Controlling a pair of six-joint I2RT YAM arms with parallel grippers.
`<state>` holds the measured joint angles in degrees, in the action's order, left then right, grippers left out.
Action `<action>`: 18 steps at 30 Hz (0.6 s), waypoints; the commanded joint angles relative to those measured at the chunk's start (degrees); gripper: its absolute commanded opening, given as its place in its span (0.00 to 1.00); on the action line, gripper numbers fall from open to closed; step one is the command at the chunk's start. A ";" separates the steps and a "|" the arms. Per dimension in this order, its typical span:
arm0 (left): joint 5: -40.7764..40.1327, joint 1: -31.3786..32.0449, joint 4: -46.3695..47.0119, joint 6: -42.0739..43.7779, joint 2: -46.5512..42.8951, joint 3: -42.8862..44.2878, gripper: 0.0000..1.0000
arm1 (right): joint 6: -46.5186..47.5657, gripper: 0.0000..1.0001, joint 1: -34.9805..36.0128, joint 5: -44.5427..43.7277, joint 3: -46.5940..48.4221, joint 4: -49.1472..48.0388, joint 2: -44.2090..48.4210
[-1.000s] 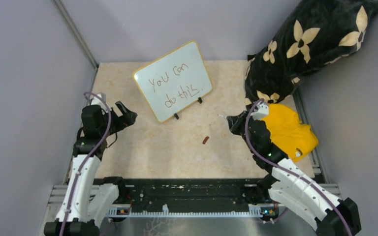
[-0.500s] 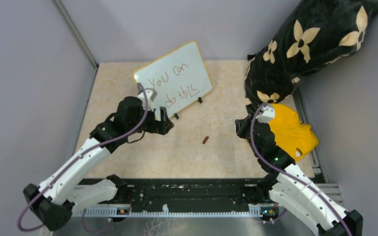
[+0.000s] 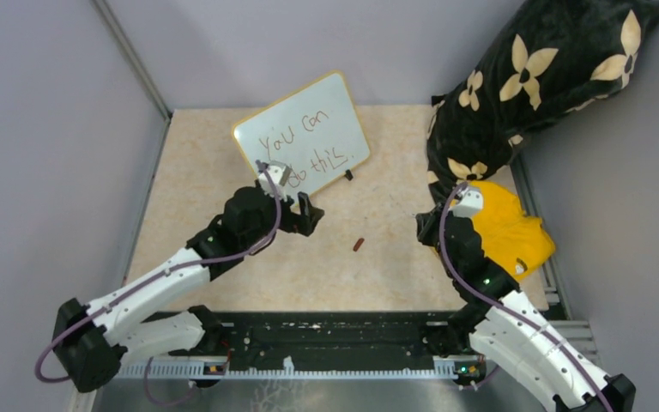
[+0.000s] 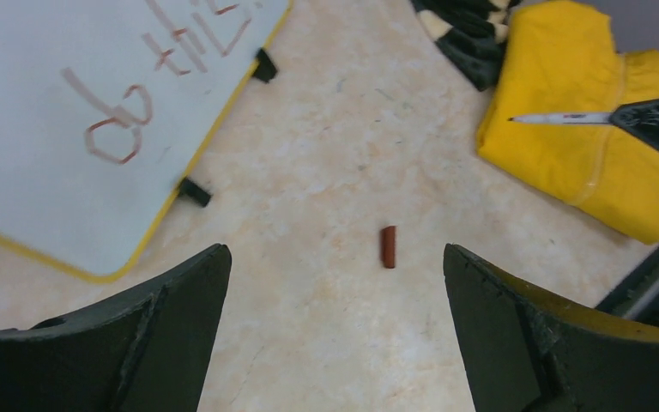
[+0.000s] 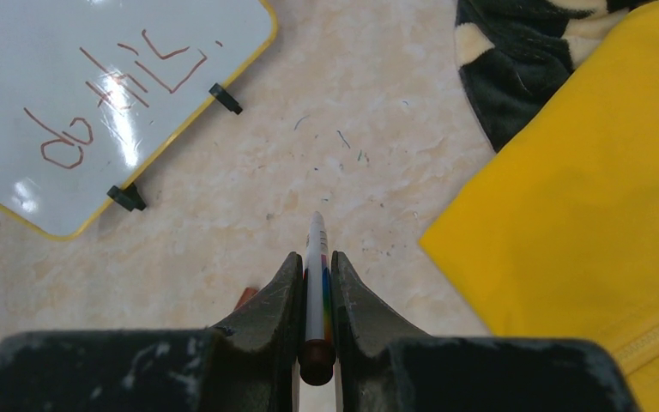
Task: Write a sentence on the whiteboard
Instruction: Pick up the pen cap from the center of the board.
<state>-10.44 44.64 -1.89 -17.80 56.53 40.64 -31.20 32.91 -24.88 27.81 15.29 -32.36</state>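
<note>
The whiteboard [image 3: 302, 142] stands tilted at the back of the table, yellow-framed on small black feet. The sentence [image 3: 305, 148] "you can do this" runs across it in two lines. My left gripper [image 3: 313, 210] hangs open just in front of the board's lower edge. In the left wrist view its jaws [image 4: 335, 251] stand wide, and a small brown marker cap [image 4: 388, 246] lies on the table between and ahead of them. My right gripper [image 5: 316, 256] is shut on a white marker [image 5: 315, 236] that points toward the board, beside the yellow cloth [image 3: 506, 227].
A dark pillow with cream flowers [image 3: 541, 77] leans at the back right, above the yellow cloth. The marker cap [image 3: 359, 245] lies mid-table between both arms. Grey walls close in the left, back and right sides.
My left arm has swung from the left side to the middle, now moving in front of the board's lower edge, still open. The right gripper has drawn back slightly toward the yellow cloth with the marker.
</note>
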 commanded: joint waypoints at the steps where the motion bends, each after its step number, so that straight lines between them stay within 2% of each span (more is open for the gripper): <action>1: 22.26 0.23 3.38 3.71 11.81 9.26 0.99 | -1.08 0.00 0.48 -0.73 -0.06 2.29 2.47; 3: 27.14 0.95 -4.03 5.27 19.74 15.46 0.99 | -1.26 0.00 0.47 -1.25 -0.61 3.36 3.70; 8: 25.39 4.17 -16.95 12.28 34.14 26.91 0.99 | -1.27 0.00 0.37 -2.41 -0.20 5.14 5.02; 12: 26.40 5.01 -26.85 14.57 43.86 35.73 0.86 | -1.94 0.00 0.39 -2.07 0.74 5.73 5.01; 18: 27.44 5.10 -30.27 13.49 52.94 41.47 0.66 | -1.74 0.00 0.40 -2.34 2.41 7.65 5.50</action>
<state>14.90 49.52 -26.04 -5.28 105.56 78.11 -32.62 32.91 -26.11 27.07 22.52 -27.75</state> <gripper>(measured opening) 0.709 0.123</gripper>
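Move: The pen cap lies about 13 cm to the left hand's right, 1 cm nearer the base and some 19 cm below it. Of the whiteboard's two black clips, the near one is roughly 9 cm ahead and 2 cm left of the hand, the far one 17 cm ahead and 10 cm right; both are about 19 cm down. From the right hand, which holds the marker, the cap is about 13 cm left, level fore and aft, and 17 cm below. Heading for the pen cap but not yet touching it, the left hand sweeps about 14 cm right, level at first, then sinks some 12 cm as the sideways travel dies out. Meanwhile it turns clockwise about 30 degrees, its fingertips tip down, and the wide-open fingers start to close, still well apart. The right hand keeps its grip on the marker and eases back a couple of centimetres, sinking slightly. ##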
